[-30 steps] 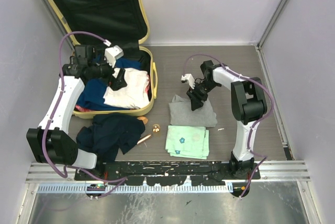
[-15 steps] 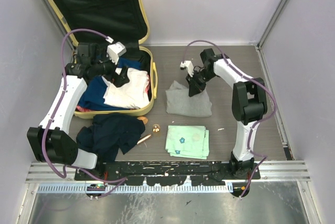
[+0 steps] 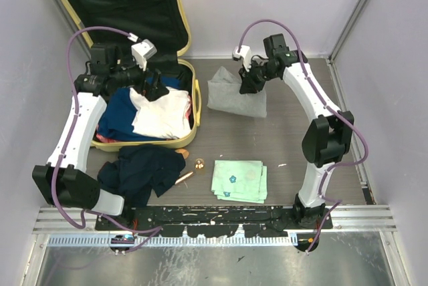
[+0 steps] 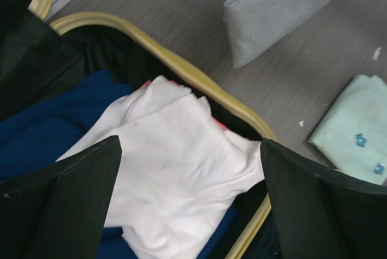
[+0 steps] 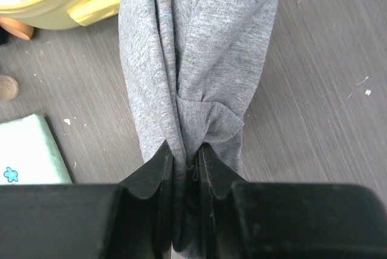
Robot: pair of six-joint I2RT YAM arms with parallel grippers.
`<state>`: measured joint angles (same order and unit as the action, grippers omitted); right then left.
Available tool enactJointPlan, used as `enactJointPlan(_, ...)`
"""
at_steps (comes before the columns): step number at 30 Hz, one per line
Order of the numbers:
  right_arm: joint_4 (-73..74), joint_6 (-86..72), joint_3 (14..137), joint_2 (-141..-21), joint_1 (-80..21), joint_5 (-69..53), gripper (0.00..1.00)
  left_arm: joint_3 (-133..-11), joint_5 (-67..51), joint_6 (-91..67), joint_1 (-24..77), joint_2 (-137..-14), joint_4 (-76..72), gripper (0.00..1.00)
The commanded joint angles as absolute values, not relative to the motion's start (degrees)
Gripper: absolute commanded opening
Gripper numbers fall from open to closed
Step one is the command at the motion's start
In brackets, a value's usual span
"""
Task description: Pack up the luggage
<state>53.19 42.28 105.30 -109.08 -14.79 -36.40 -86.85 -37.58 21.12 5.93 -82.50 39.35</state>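
Note:
The luggage (image 3: 189,133), a pale-yellow suitcase, lies open at the back left with its black-lined lid standing up. A white garment (image 4: 175,174) and a blue one (image 4: 48,132) lie inside it. My left gripper (image 4: 190,204) hovers open just above the white garment, with nothing between its fingers (image 4: 78,204). My right gripper (image 5: 184,159) is shut on a bunched grey cloth (image 5: 199,41), which hangs from it in the air, just right of the luggage rim (image 5: 60,5). In the top view the right gripper (image 3: 246,84) holds the grey cloth (image 3: 231,99) at the back middle.
A dark navy garment (image 3: 144,169) lies crumpled in front of the luggage. A folded mint cloth (image 3: 239,180) sits at the front centre. Small round objects (image 3: 199,164) and a thin stick (image 3: 184,178) lie between them. Walls close in the table at the back and both sides.
My right gripper closed on the grey cloth and carried it back and left, toward the luggage. The left gripper shifted slightly back and stayed open.

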Motion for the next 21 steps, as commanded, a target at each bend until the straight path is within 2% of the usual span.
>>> enactJointPlan(1, 52.1, 42.9, 108.6, -101.7, -15.7, -41.4, 0.01, -91.1, -51.8, 17.9, 7.1, -83.1, 39.2, 0.98)
enactJointPlan(6, 49.6, 44.1, 106.1, -96.1, -18.1, -43.5, 0.01, -95.8, -57.0, 12.0, 9.6, -86.7, 39.0, 0.98)
enactJointPlan(10, 47.0, 42.8, 103.6, -91.7, -21.7, -42.9, 0.01, -97.9, -54.3, 10.2, 14.7, -87.1, 39.3, 0.98)
enactJointPlan(14, 43.7, 38.9, 102.3, -89.4, -23.9, -42.8, 0.01, -93.6, -52.6, 7.3, 18.7, -84.9, 35.6, 0.98)
enactJointPlan(21, 40.5, 36.4, 101.1, -86.7, -25.7, -44.8, 0.01, -82.5, -47.7, -3.2, 20.0, -80.6, 23.0, 0.98)
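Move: The left hand, open over the suitcase, goes for the grey shirt, whose middle hangs about 25 cm to its right, level to slightly back and some 14 cm lower. From it the white shirt lies about 23 cm below, 2 cm right and 3 cm back, and the suitcase's right rim 13 cm right, 2 cm ahead, 22 cm below. From the right hand, which holds the grey shirt, the white shirt is some 30 cm left, 6 cm back and 14 cm below, the rim 20 cm left, level fore and aft, 12 cm below. Upward by about 14 cm, drawing back and left as it rises, the right hand keeps its pinch on the bunched grey shirt and carries it towards the suitcase, tipping its fingers up. The left hand comes to meet it, sweeping some 12 cm right and also back, first rising, then starting to sink; it turns clockwise, fingers wide open, until the shirt's loose end is close in front of them. ##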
